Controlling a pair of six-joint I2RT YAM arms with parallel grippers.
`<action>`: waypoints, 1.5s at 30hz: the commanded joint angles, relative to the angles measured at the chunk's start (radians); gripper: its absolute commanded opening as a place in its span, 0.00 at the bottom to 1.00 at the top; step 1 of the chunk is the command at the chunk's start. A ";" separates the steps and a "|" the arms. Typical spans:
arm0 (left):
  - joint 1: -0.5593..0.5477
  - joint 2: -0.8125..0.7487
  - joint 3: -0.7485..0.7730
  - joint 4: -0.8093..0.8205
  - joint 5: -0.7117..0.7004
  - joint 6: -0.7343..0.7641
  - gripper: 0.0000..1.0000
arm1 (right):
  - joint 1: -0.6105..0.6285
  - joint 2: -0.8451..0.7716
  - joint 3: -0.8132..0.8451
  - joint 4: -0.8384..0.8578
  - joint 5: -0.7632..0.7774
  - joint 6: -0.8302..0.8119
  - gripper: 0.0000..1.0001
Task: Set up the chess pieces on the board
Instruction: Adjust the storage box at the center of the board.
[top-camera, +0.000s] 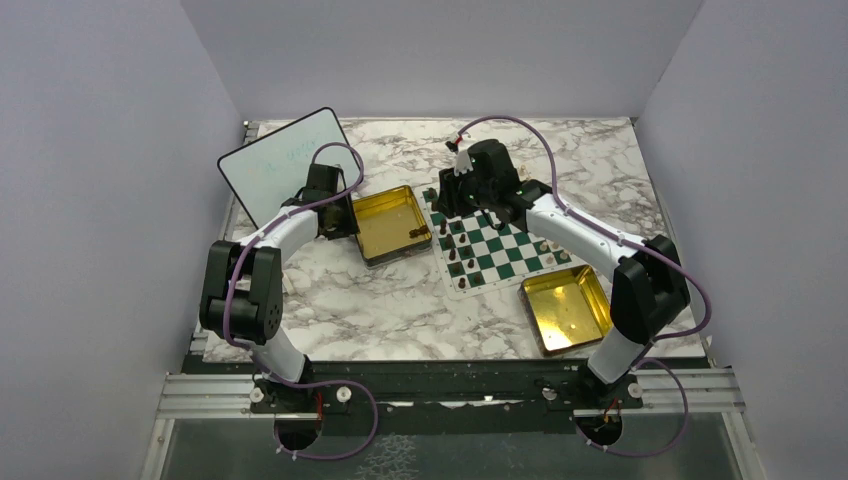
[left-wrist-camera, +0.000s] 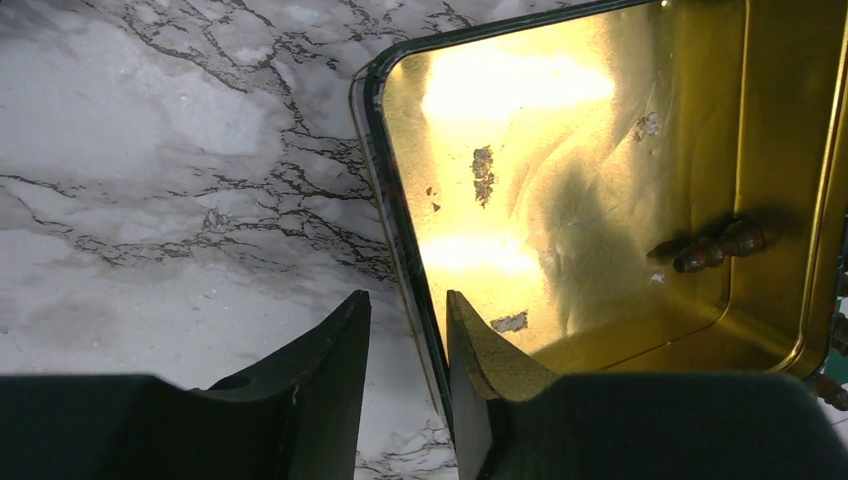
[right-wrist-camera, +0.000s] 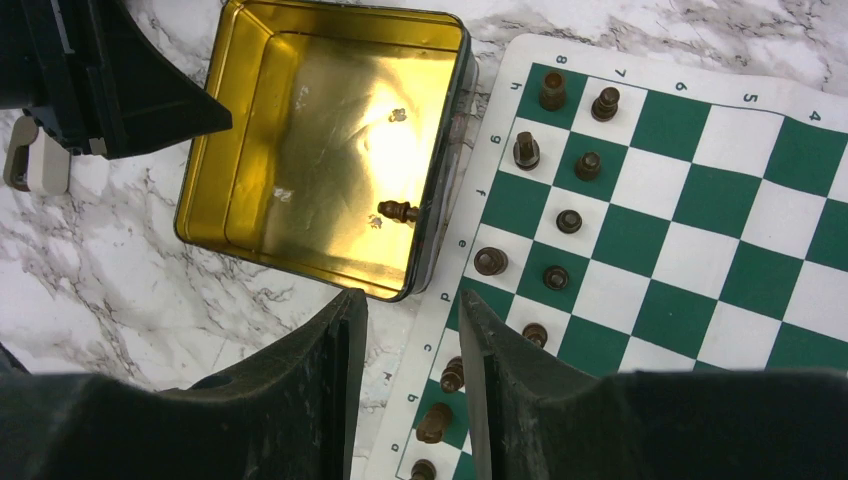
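Note:
The green-and-white board (top-camera: 497, 250) lies right of centre, with several dark brown chess pieces (right-wrist-camera: 527, 150) standing in two columns along its left edge. One more dark piece (left-wrist-camera: 715, 247) lies on its side in the left gold tin (left-wrist-camera: 385, 180). My left gripper (left-wrist-camera: 408, 298) is open and straddles that tin's left rim, one finger outside and one inside. Over the board's left border, my right gripper (right-wrist-camera: 412, 298) hovers open with nothing between its fingers. A few more pieces (top-camera: 548, 250) stand at the board's right edge.
A second gold tin (top-camera: 566, 308) sits in front of the board's right corner. A white whiteboard with a black rim (top-camera: 275, 160) leans at the back left. The left tin (top-camera: 388, 222) nearly touches the board's left edge.

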 joint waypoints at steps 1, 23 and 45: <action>-0.003 0.012 0.042 -0.045 -0.012 0.062 0.32 | 0.001 -0.043 -0.014 0.037 0.015 -0.022 0.44; -0.001 -0.124 0.036 -0.200 0.087 0.612 0.00 | 0.001 -0.145 -0.110 0.079 0.004 -0.033 0.44; -0.003 -0.008 0.168 -0.193 0.276 0.923 0.00 | 0.002 -0.291 -0.282 0.127 -0.106 0.064 0.41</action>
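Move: Right beside the left hand is the storage box: its left wall stands between the open fingers, its middle some 8 cm to the right, 2 cm ahead and 2 cm lower. The dark chess piece inside lies about 14 cm right, 1 cm ahead and 3 cm below; the board's middle is roughly 31 cm right, 2 cm ahead and 5 cm lower. From the right hand, the box is about 12 cm left, 2 cm ahead and 13 cm below. Closing on the box's left wall, the left hand pinches it, then turns about 50 degrees clockwise while swinging roughly 3 cm back and slightly left and rising about 2.5 cm; it then comes a little right and forward again, tilting somewhat and keeping its pinch. The empty, open right hand draws away from the box, some 5 cm back and 3 cm to the right. ##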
